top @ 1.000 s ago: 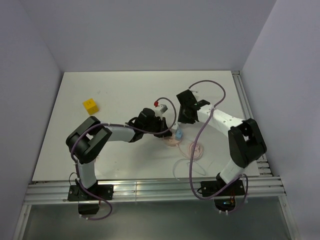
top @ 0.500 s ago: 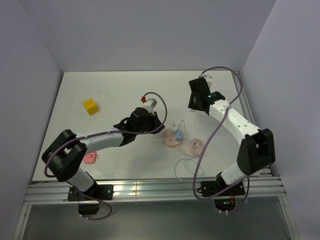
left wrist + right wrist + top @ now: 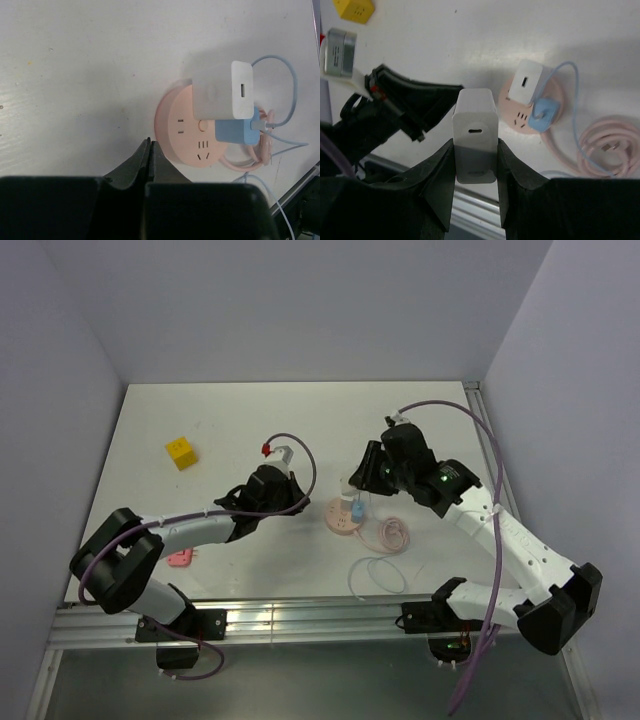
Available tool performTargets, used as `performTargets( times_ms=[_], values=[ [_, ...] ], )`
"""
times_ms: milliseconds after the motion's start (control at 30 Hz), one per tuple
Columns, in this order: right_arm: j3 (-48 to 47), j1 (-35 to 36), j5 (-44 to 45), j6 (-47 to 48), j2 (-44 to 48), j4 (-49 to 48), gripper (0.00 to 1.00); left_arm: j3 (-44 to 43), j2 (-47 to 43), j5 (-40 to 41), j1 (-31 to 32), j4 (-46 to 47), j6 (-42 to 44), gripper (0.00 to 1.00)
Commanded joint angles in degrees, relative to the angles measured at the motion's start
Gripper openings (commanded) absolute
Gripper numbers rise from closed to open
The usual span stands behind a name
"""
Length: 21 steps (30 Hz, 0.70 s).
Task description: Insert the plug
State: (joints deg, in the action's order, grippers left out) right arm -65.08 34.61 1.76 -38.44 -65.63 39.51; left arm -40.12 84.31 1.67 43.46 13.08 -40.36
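The light-blue plug point(image 3: 235, 131) point(image 3: 543, 114) point(image 3: 356, 510) sits on the face of a round pink socket point(image 3: 182, 132) point(image 3: 512, 114) point(image 3: 340, 520), and its thin pale cable loops away. A white adapter point(image 3: 222, 90) point(image 3: 525, 82) stands on the same socket beside it. My right gripper point(image 3: 475, 142) point(image 3: 362, 476) hovers high over the socket and is shut on a second white adapter block point(image 3: 475, 135) with a slot port. My left gripper point(image 3: 150, 142) point(image 3: 290, 502) is shut and empty, its tips by the socket's left edge.
A pink cable coil point(image 3: 392, 534) point(image 3: 612, 142) lies right of the socket. A yellow cube point(image 3: 180, 452) point(image 3: 354, 9) sits at the far left. A small pink piece point(image 3: 181, 558) lies near the front left edge. Metal rails point(image 3: 300, 615) run along the near edge.
My right arm lifted away to the back right, then swung back over the socket, still holding the white block. My left gripper drew back leftward from the socket.
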Motion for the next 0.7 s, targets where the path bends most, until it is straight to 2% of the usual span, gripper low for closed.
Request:
performTargets(
  times_ms=[0,233,533,667],
  values=[
    [2.05,1.60,-5.88,-5.06,4.01,-0.92,0.00,0.74,2.08,-1.14,-0.57,4.93,-1.65,0.04],
    [9.26,1.78,-9.93,-7.88,5.95,-3.03,0.00,1.53,8.05,-5.19,-0.57,10.12,-3.06,0.00],
    [9.09,5.99,-4.05,-11.22,1.21,-0.66,0.00,4.60,14.21,-10.11,-0.57,20.84,-6.92,0.00],
    [7.25,6.17,2.35,-14.12,-2.74,2.06,0.00,6.10,14.30,-10.81,-0.05,23.74,-8.24,0.00]
  ],
)
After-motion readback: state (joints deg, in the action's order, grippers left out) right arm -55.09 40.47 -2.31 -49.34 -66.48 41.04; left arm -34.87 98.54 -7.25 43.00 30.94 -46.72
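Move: The power strip lies under the right hand's held white plug, about 2 cm ahead, 4 cm left and 21 cm below that hand. On the strip, a standing white plug is some 4 cm ahead and 3 cm left of the right hand, and the blue plug about 1 cm ahead and laterally level, both roughly 18 cm down. The coiled cord lies 3 cm back, 9 cm right. From the left hand the strip is 11 cm right, 1 cm back, 8 cm lower. Right hand lowers its held plug 7 cm and back 6 towards the strip; left, shut, sinks 7 beside it. ##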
